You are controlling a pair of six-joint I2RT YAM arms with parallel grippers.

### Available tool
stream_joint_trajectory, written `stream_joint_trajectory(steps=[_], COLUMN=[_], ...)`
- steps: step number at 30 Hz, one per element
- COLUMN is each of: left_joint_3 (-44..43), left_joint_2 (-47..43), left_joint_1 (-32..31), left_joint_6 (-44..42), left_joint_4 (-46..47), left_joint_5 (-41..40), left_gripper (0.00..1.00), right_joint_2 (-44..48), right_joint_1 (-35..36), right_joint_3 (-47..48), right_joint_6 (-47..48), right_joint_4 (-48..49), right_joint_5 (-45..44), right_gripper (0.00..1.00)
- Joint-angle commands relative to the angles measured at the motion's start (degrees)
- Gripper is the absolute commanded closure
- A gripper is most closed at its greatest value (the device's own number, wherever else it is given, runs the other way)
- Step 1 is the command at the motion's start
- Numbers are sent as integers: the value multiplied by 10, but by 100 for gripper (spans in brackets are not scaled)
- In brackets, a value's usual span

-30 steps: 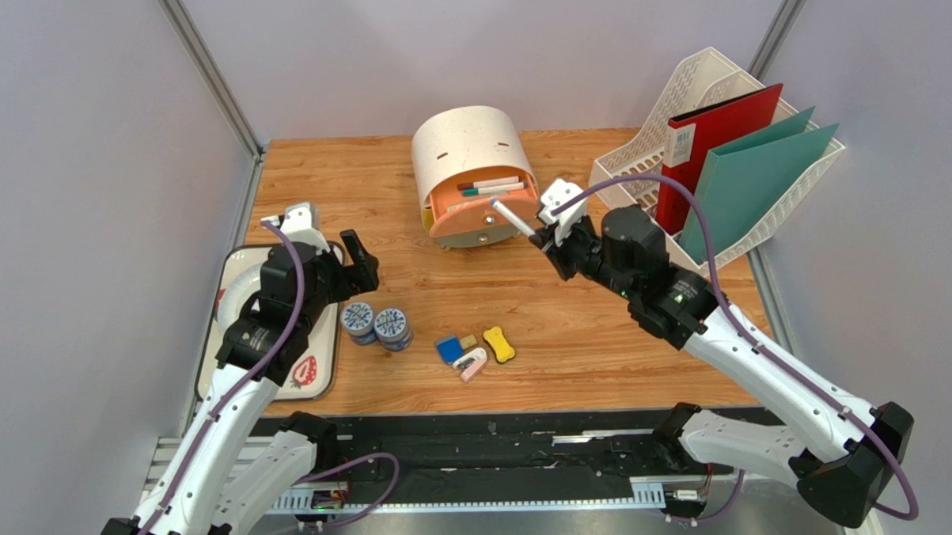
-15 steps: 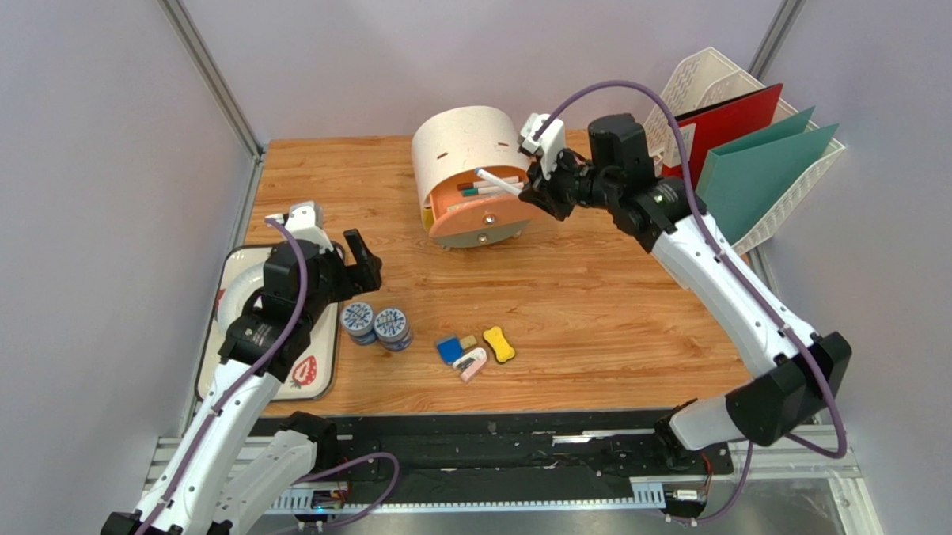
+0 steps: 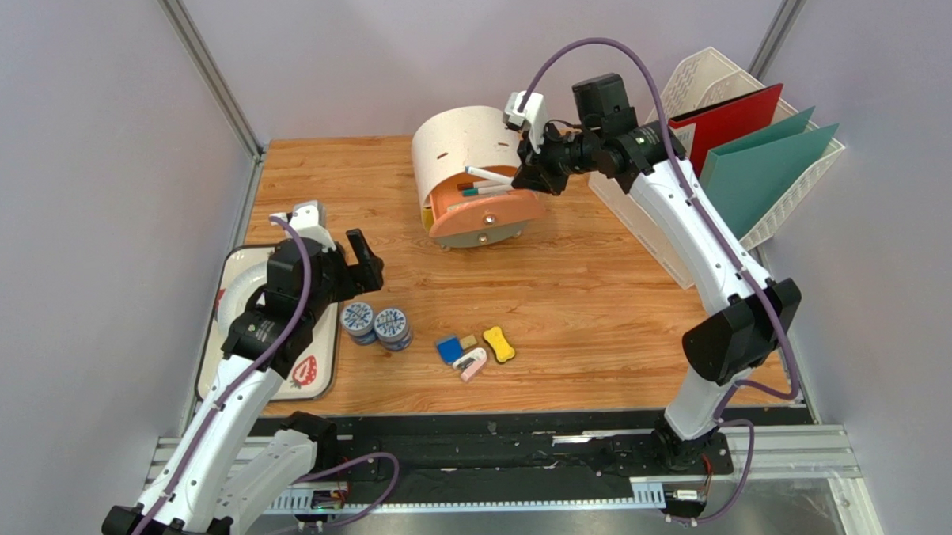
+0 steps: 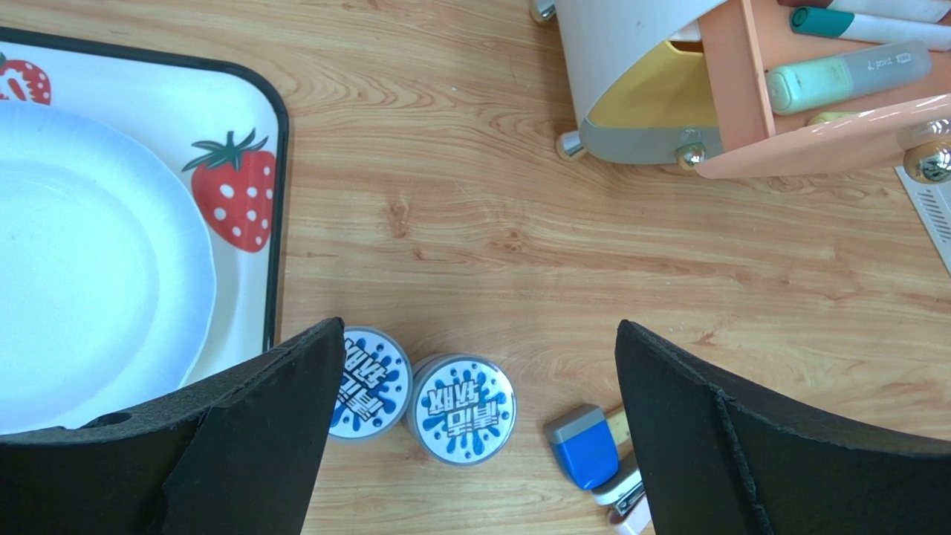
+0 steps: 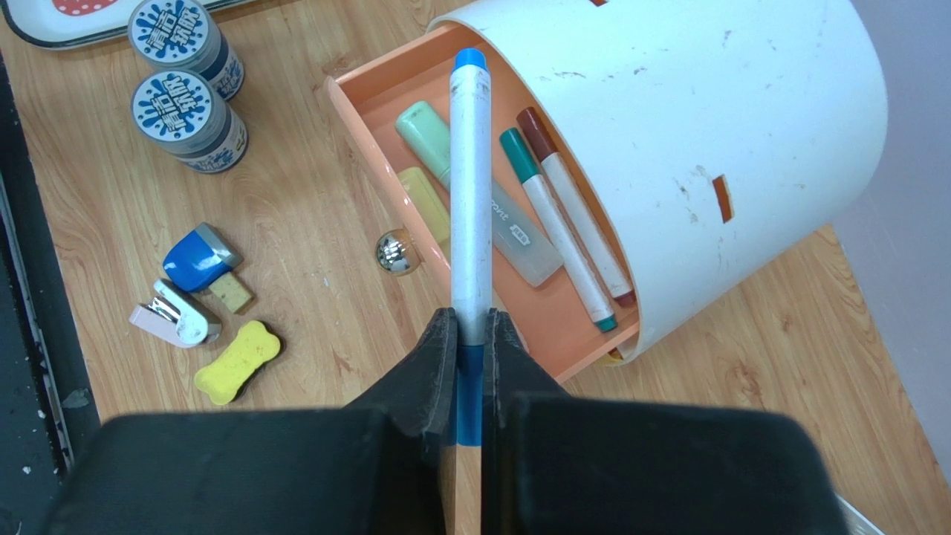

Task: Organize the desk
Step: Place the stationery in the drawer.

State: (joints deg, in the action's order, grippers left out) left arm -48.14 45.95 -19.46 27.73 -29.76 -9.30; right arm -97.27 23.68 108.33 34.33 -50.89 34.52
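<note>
On the wooden desk (image 3: 589, 299) a white round organizer (image 3: 465, 143) lies with its orange drawer (image 3: 491, 210) pulled open, several markers inside. My right gripper (image 3: 528, 175) is shut on a white marker with blue ends (image 5: 470, 190), which points over the drawer (image 5: 525, 301) at a slant. My left gripper (image 4: 480, 334) is open and hovers above two round blue-and-white tins (image 4: 463, 407) near the desk's left side; in the top view the left gripper (image 3: 362, 262) sits just beyond them.
A strawberry-print tray (image 3: 318, 371) with a white plate (image 3: 241, 288) lies at the left edge. A blue eraser (image 3: 450, 349), a pink stapler (image 3: 471, 364) and a yellow bone-shaped eraser (image 3: 499, 343) lie near the front. A white file rack (image 3: 632, 167) holds a red folder (image 3: 726, 128) and a teal one at the back right.
My right arm has swung from the middle of the desk toward the back, carrying the marker over the open drawer. The left arm has hardly moved.
</note>
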Motion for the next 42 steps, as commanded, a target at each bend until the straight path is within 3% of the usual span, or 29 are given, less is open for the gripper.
stream_joint_trajectory(steps=[1,17,23,31,38,42], left_joint_3=[-13,-13,-14,-24,-48,-76], left_joint_2=[0,7,9,12,33,72], left_joint_1=[3,3,3,3,4,6], left_joint_6=[-8,-4,-3,-4,-4,-8], left_joint_4=[18,19,21,22,41,61], left_joint_5=[6,7,8,14,38,74], left_gripper=[1,1,1,1,1,1], right_joint_2=[-34,-110,-116,-43,43,121], right_joint_1=[-3,-3,-3,-2,-3,-2], right_joint_3=[54,110,101,10,-64,-166], right_joint_6=[30,14,-23,-83,-156,-277], right_joint_4=[-60,-47,0,160,229,335], right_joint_5=[25,-4,-25,-46,-89,-142], right_gripper=[97,89,80,48,45,42])
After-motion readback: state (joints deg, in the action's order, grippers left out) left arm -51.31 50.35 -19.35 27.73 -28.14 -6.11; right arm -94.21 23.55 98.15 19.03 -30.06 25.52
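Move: The right hand already holds the blue-ended marker. The open top drawer's middle lies about 6 cm to its left, 4 cm ahead and 11 cm below. In the drawer, the green-ended marker lies roughly 6 cm ahead and 5 cm left of the hand, the mint tube about 3 cm ahead and 7 cm left, both some 11 cm below. From the left hand the drawer is about 12 cm ahead, 19 cm right and 4 cm lower. The right hand dips about 5 cm forward and down by the drawer, lets go of the marker, then rises. ##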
